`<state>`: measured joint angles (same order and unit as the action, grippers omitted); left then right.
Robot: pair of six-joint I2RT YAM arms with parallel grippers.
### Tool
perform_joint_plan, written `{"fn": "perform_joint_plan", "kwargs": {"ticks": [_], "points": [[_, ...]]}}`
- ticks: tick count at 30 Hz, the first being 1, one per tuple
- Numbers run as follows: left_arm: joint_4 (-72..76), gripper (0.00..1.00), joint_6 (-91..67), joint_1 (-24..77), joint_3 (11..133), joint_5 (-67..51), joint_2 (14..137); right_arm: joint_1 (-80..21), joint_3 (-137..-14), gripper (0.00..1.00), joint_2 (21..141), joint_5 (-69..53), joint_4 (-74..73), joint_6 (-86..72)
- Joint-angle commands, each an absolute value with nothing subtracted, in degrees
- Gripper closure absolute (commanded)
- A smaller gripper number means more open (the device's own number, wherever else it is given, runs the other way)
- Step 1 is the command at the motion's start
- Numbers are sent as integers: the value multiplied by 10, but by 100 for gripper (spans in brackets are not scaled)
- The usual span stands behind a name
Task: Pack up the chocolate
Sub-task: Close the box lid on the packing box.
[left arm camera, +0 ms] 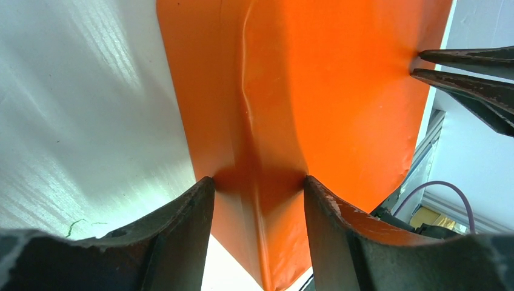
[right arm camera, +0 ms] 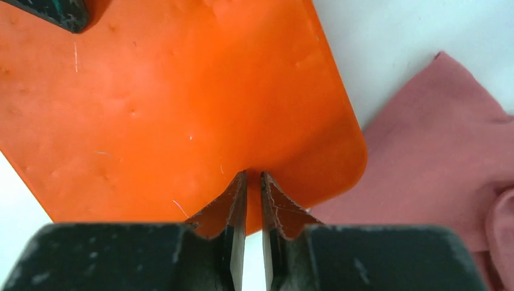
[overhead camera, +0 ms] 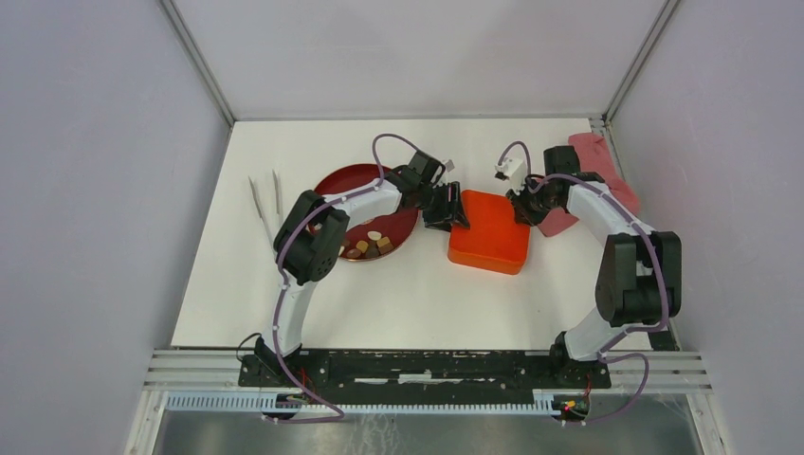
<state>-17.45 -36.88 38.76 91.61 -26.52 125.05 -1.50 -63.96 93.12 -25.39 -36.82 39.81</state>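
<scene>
The chocolate (overhead camera: 370, 245), several small brown, tan and cream pieces, lies on the near part of the round dark red plate (overhead camera: 353, 178). To its right sits the square orange box (overhead camera: 491, 232), seen closed from above. My left gripper (overhead camera: 453, 216) (left arm camera: 257, 182) straddles the box's left corner, one finger pressed on each side. On the right edge of the box (right arm camera: 151, 109), my right gripper (overhead camera: 521, 204) (right arm camera: 254, 174) has its jaws nearly together, with nothing pinched between them. The right gripper's fingers (left arm camera: 467, 60) show in the left wrist view.
A pink cloth (overhead camera: 599, 156) (right arm camera: 436, 139) lies crumpled right of the box, under the right arm. Two thin pale sticks (overhead camera: 265, 197) lie left of the plate. Grey walls stand close on the left, right and back of the white table (overhead camera: 379, 303).
</scene>
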Motion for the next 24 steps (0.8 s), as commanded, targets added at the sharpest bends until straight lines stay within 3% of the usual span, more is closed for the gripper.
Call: {"fn": "perform_joint_plan", "kwargs": {"ticks": [1, 4, 10, 13, 17, 24], "points": [[-230, 39, -345, 396, 911, -235, 1286, -24, -620, 82, 973, -127, -373, 411], [-231, 39, -345, 397, 911, -236, 1285, -23, -644, 81, 961, -157, -394, 430], [-231, 39, -346, 397, 914, -240, 1288, -24, -777, 77, 905, -361, -534, 515], [-232, 39, -346, 396, 918, -242, 1291, -29, -800, 78, 887, -407, -586, 536], [-236, 39, -346, 396, 922, -244, 1292, -38, -741, 79, 849, -381, -593, 546], [-236, 39, -346, 396, 922, -250, 1296, -50, -515, 80, 835, -211, -493, 533]]}}
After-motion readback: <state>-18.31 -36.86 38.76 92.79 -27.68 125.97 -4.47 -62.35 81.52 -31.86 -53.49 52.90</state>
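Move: The lid's near-right corner, next under the right hand, lies about 10 cm back and 1 cm to the left of that hand's fingertips, level with them. The tips rest on the lid near its right edge, so the lid's middle is some 8 cm to their left and 1 cm back. The pink cloth lies roughly 12 cm ahead, 18 cm to the right and 6 cm lower. From the left hand, the near-right corner is about 9 cm back and 15 cm to the right. The lid's right edge is released by the right hand's nearly closed fingertips: after barely creeping forward they lift about 9 cm, drifting left, then swing back and down towards the near-right corner, still coming down about 4 cm above their starting height. The hand turns roughly 15 degrees counter-clockwise. The left hand stays put, its parted fingers still straddling the lid's left edge, one on top and one against the side. ##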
